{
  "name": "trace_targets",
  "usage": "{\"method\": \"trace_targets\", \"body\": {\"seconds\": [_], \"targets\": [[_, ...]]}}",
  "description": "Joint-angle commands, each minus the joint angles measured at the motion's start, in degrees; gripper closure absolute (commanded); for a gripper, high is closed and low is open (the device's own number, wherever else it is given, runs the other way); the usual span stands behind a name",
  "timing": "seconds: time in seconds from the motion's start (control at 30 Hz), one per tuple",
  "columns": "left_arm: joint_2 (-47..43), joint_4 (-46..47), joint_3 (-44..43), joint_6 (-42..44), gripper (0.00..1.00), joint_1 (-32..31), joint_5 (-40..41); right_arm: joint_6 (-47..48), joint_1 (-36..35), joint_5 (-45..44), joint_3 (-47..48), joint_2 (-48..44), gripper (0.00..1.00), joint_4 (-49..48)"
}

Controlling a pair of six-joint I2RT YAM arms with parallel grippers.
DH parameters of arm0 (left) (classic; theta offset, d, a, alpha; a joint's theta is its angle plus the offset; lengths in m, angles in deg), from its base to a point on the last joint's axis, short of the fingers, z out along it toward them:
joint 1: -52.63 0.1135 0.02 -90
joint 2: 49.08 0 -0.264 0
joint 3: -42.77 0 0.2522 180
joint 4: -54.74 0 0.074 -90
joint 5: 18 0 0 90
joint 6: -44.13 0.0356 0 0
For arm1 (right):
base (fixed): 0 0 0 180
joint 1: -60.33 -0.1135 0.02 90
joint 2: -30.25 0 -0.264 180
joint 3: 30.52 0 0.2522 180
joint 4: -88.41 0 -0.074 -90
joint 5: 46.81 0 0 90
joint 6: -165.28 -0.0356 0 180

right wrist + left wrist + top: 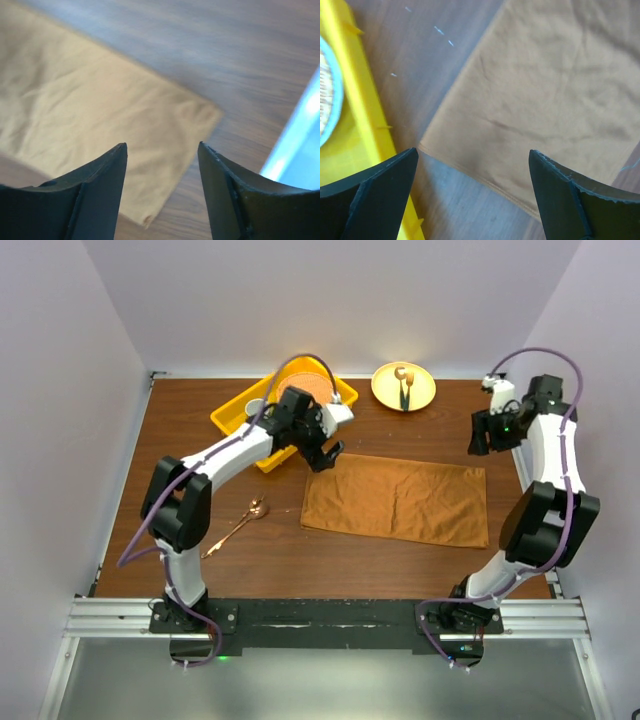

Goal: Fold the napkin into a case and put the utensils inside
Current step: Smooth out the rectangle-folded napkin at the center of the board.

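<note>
The rust-brown napkin (395,500) lies flat on the table as a wide rectangle; no narrow case is in view. My left gripper (328,455) hovers open over its far left corner, where the left wrist view shows the napkin (545,90) between and beyond the spread fingers of the left gripper (472,160). Above the napkin's far right end hangs my right gripper (480,440), open and empty. In the right wrist view the napkin (100,115) has its corner under the right gripper (162,147). The copper spoon (245,520) rests on the wood left of the napkin.
A yellow tray (232,418) holding a round woven-looking plate stands at the back, close behind the left gripper; its wall (365,115) is in the left wrist view. A yellow plate (385,390) with a dark-handled utensil sits at the back centre.
</note>
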Motion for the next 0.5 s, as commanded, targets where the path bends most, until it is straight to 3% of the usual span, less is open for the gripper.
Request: {"method": "trace_targets", "body": {"seconds": [0.0, 0.03, 0.13, 0.27, 0.47], "targets": [[-1.0, -1.5, 7.0, 12.2, 0.1, -5.1, 8.6, 2.0, -3.2, 2.0, -7.6, -0.4, 0.44, 4.7], [-1.1, -1.5, 8.4, 14.3, 0.27, -5.7, 9.6, 2.1, -3.3, 1.7, -8.7, -0.5, 0.49, 4.4], [-1.0, -2.2, 12.5, 16.0, 0.53, -7.6, 11.4, 2.4, -3.7, 0.7, -12.4, -0.5, 0.53, 3.0], [-0.8, -2.3, 15.6, 15.7, 0.68, -8.8, 11.8, 2.9, -3.9, -0.6, -16.4, -0.4, 0.58, 0.7], [-0.9, -3.7, 18.5, 15.3, 0.74, -10.8, 10.9, 4.6, -4.2, -4.0, -21.3, 0.8, 0.59, -2.6]]}}
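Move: The folded napkin's middle lies about 9 cm back and 18 cm to the right of my left hand, some 12 cm below it; the yellow tray stands some 14 cm ahead and 9 cm left, the copper utensils about 15 cm back and 20 cm left. From my right hand, the napkin's middle is roughly 7 cm back, 18 cm left and 14 cm below, and the plate is about 21 cm ahead, 16 cm left. I sink my left hand about 11 cm while drawing it back some 9 cm from the tray's side, tipping its fingers steeper and mostly closing them, until the tips come onto the napkin's left end. My right hand drops about 10 cm, back and to the left over the right part, turns some 20 degrees to point down, narrows its half-open fingers a little and stays a few centimetres above the cloth. ##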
